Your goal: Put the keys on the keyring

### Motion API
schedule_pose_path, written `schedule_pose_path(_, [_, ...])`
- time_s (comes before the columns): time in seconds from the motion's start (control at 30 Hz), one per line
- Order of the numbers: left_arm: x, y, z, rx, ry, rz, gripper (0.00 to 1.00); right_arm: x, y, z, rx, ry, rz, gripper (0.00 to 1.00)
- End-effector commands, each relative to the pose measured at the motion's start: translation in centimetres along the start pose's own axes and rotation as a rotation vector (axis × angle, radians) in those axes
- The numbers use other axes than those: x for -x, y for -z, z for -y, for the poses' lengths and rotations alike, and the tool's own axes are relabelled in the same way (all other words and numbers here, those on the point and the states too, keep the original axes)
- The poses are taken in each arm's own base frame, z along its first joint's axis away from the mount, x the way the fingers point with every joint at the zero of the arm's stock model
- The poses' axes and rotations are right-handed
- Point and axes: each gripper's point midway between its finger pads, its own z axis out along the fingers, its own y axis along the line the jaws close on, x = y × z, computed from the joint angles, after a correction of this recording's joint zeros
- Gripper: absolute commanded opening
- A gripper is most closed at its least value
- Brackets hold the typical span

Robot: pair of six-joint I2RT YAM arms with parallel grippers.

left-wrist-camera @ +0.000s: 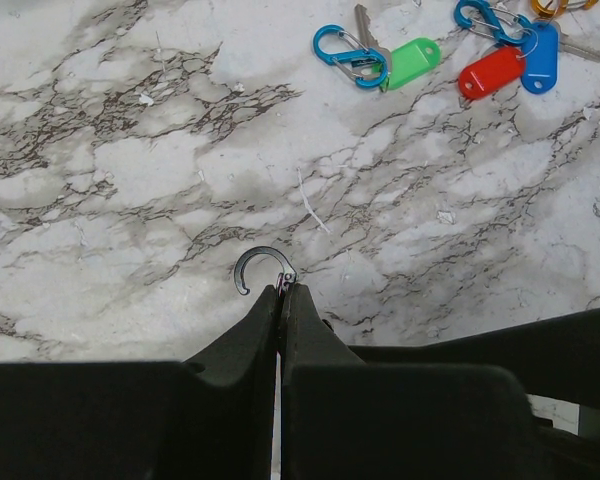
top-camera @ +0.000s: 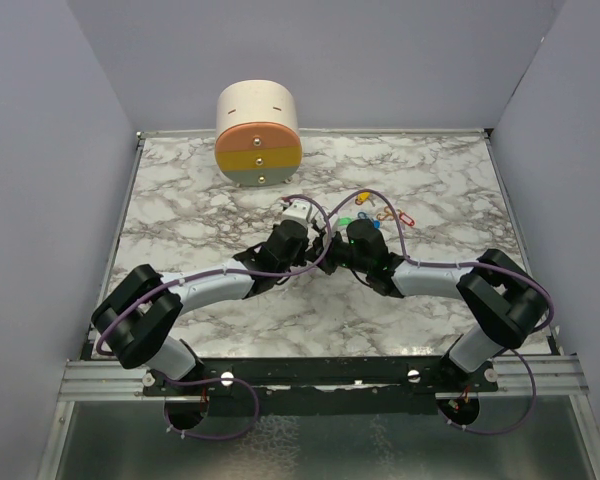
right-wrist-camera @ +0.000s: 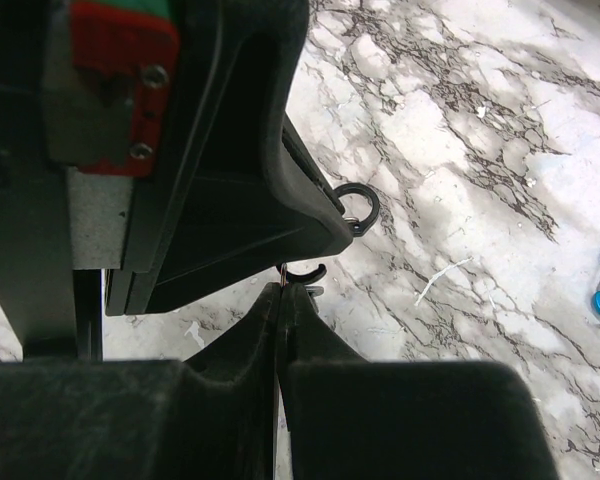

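Observation:
My left gripper (left-wrist-camera: 281, 293) and right gripper (right-wrist-camera: 283, 290) meet tip to tip at mid-table in the top view, left gripper (top-camera: 313, 245) and right gripper (top-camera: 332, 246). Both are shut on the black keyring, which is sprung open. One curved end of the keyring (left-wrist-camera: 259, 258) sticks out of the left fingertips; the right wrist view shows that end (right-wrist-camera: 363, 206) and a second arc (right-wrist-camera: 306, 271) at the right fingertips. The green key (left-wrist-camera: 412, 62), red key (left-wrist-camera: 490, 72) and blue key (left-wrist-camera: 542, 58) lie loose beyond, on blue clips (left-wrist-camera: 342, 55). The yellow key (top-camera: 366, 214) lies with them.
A round box (top-camera: 257, 135) with orange, yellow and grey bands stands at the back of the marble table (top-camera: 180, 220). Grey walls close in the left, right and back sides. The key cluster lies just behind the right gripper.

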Motion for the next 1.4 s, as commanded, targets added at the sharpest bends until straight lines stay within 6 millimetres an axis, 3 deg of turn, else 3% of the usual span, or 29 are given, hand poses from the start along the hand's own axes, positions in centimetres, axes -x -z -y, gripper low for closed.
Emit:
schedule_pose_path(0.0, [2.7,-0.1,0.2,0.005,0.055,0.065,0.00,1.0,-0.5,-0.3,0.013,0.019,0.017,0.01])
schedule_pose_path(0.07, [3.0,-0.1,-0.1,0.017,0.066,0.066,0.08,1.0,-0.5,-0.2,0.008,0.019,0.016,0.01])
schedule_pose_path(0.17, [3.5,0.0,-0.5,0.036,0.085,0.079,0.34,1.0,-0.4,-0.2,0.007,0.020,0.015,0.01])
schedule_pose_path(0.27, [4.2,0.0,-1.2,0.058,0.107,0.100,0.52,1.0,-0.4,-0.2,0.006,0.020,0.015,0.01])
schedule_pose_path(0.47, [5.3,0.2,-2.8,0.108,0.137,0.122,0.57,1.0,-0.2,0.2,-0.018,0.017,0.011,0.01])
schedule_pose_path(0.6, [5.6,1.6,-4.1,0.142,0.158,0.157,0.62,1.5,-0.1,0.7,-0.050,0.007,0.013,0.01])
schedule_pose_path(0.7, [5.3,2.9,-4.9,0.154,0.165,0.174,0.73,1.7,0.0,1.4,-0.097,-0.010,0.009,0.01])
schedule_pose_path(0.83, [4.1,4.5,-5.8,0.161,0.186,0.170,0.99,2.4,0.6,3.2,-0.212,-0.057,0.008,0.01])
schedule_pose_path(0.93, [2.9,5.2,-6.2,0.157,0.202,0.155,0.99,2.9,1.4,4.6,-0.303,-0.087,0.013,0.01])
schedule_pose_path(1.13, [1.3,5.7,-6.1,0.122,0.227,0.137,0.99,2.1,3.0,7.9,-0.499,-0.164,-0.023,0.01])
schedule_pose_path(1.37, [0.8,5.9,-6.1,0.113,0.238,0.127,0.99,1.0,3.3,10.4,-0.554,-0.235,-0.044,0.01])
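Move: The black carabiner is at both grippers' fingertips, which meet some 8 cm above the table. From either hand, the green-tag keys on their blue carabiner lie about 11 cm ahead and 9 cm to the right. From the right hand, the red-tag keys are some 12 cm ahead and 14 cm right, and the yellow-tag keys about 16 cm ahead and 13 cm right. The black carabiner is let go by the left fingers, which open wide as that hand eases forward and left, then lifts and swings off leftward and back, dipping again at the end, about 8 cm left overall. The right fingers stay shut on the carabiner; after a near-standstill that hand carries it right and forward, some 9 cm, towards the green-tag keys, turning about 30 degrees clockwise. ##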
